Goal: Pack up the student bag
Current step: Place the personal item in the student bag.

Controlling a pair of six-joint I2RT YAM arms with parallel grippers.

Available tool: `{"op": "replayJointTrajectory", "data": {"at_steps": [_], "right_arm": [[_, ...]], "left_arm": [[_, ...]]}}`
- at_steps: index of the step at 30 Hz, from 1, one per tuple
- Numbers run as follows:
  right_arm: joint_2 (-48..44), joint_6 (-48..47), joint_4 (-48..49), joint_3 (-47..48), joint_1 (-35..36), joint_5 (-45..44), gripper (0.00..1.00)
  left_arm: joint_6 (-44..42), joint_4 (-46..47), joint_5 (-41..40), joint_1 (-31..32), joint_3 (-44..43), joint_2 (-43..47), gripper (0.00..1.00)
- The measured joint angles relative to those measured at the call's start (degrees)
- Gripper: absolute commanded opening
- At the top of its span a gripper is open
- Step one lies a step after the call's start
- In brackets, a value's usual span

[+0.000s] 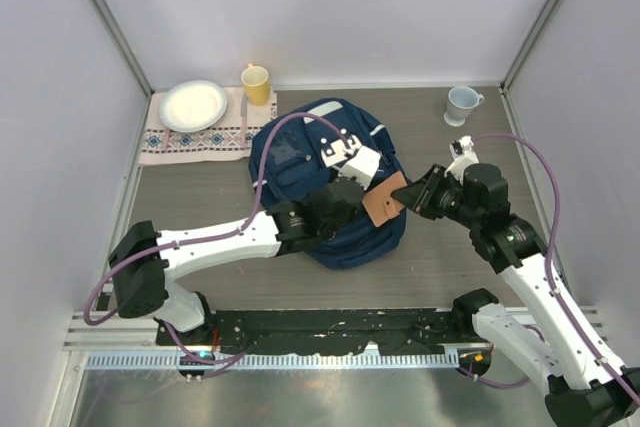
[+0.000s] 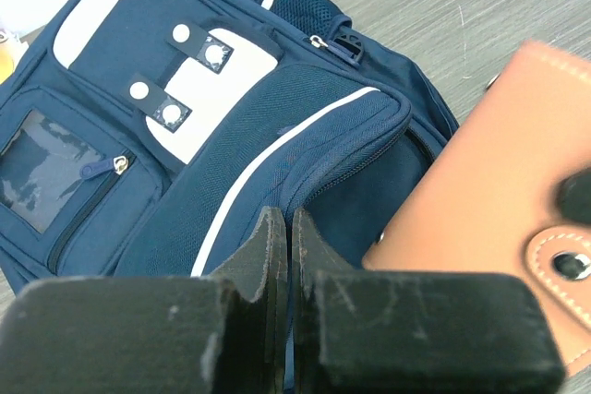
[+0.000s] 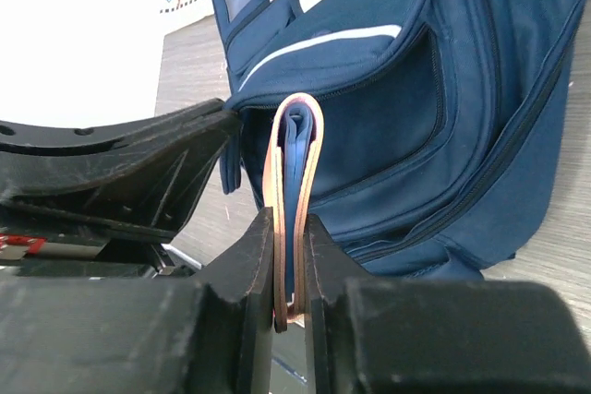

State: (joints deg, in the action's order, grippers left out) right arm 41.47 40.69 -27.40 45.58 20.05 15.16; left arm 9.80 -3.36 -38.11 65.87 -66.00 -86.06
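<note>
The student bag (image 1: 300,152), navy with white stripes and a white buckled flap, lies flat mid-table. My left gripper (image 1: 343,209) rests on its near right side, fingers pressed together at the edge of a front pocket (image 2: 281,219), with a sliver of blue fabric between them. My right gripper (image 1: 410,197) is shut on a tan leather wallet (image 1: 383,202) with a blue lining. It holds the wallet over the right side of the bag (image 3: 388,117), close to the pocket mouth. In the right wrist view the wallet (image 3: 294,163) stands upright between the fingertips (image 3: 289,219).
At the back left a white plate (image 1: 193,105) lies on a patterned cloth (image 1: 190,142), with a yellow cup (image 1: 256,84) beside it. A pale mug (image 1: 461,104) stands at the back right. White walls enclose the table on three sides.
</note>
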Motion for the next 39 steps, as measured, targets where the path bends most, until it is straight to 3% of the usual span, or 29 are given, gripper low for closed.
{"op": "replayJointTrajectory", "data": {"at_steps": [9, 18, 26, 36, 39], "right_arm": [[4.6, 4.4, 8.3, -7.7, 0.0, 3.6, 0.01], [9.8, 14.9, 30.3, -20.0, 0.9, 3.8, 0.01], [17.1, 20.1, 45.0, -21.5, 2.5, 2.0, 0.01], [26.7, 24.2, 56.6, -22.1, 8.3, -3.7, 0.01], [30.0, 24.6, 59.2, -22.0, 10.3, -6.1, 0.06]], "left_arm": [[0.3, -0.3, -0.2, 0.0, -0.6, -0.5, 0.0], [0.8, -0.2, 0.0, 0.0, -0.6, -0.5, 0.0], [2.2, -0.1, 0.7, 0.0, -0.6, -0.5, 0.0], [3.3, 0.4, 1.1, 0.0, -0.1, -0.4, 0.0], [3.4, 0.5, 1.3, 0.0, 0.1, -0.3, 0.0]]}}
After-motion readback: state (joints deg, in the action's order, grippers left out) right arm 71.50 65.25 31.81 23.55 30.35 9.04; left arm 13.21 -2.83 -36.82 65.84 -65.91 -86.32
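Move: Low and inward from the right hand, which already holds the brown personal item, the bag's open pocket mouth lies about 5 cm ahead, 5 cm left and 7 cm below; it is roughly 1 cm ahead, 2 cm right and 5 cm below the left hand. The left fingers pinching its upper edge are some 4 cm ahead, 7 left and 2 below the right hand; the white snap panel is about 9 ahead, 14 left and 10 below it. Sinking about 10 cm and swinging some 8 cm left and 6 cm forward, the right hand carries the personal item under the left gripper and into the pocket mouth: mostly down first, a slight lift midway, then on leftward and in. It rolls about 20 degrees, left side rising, and keeps its grip, while the left hand stays put, still pinching the pocket's edge open. ##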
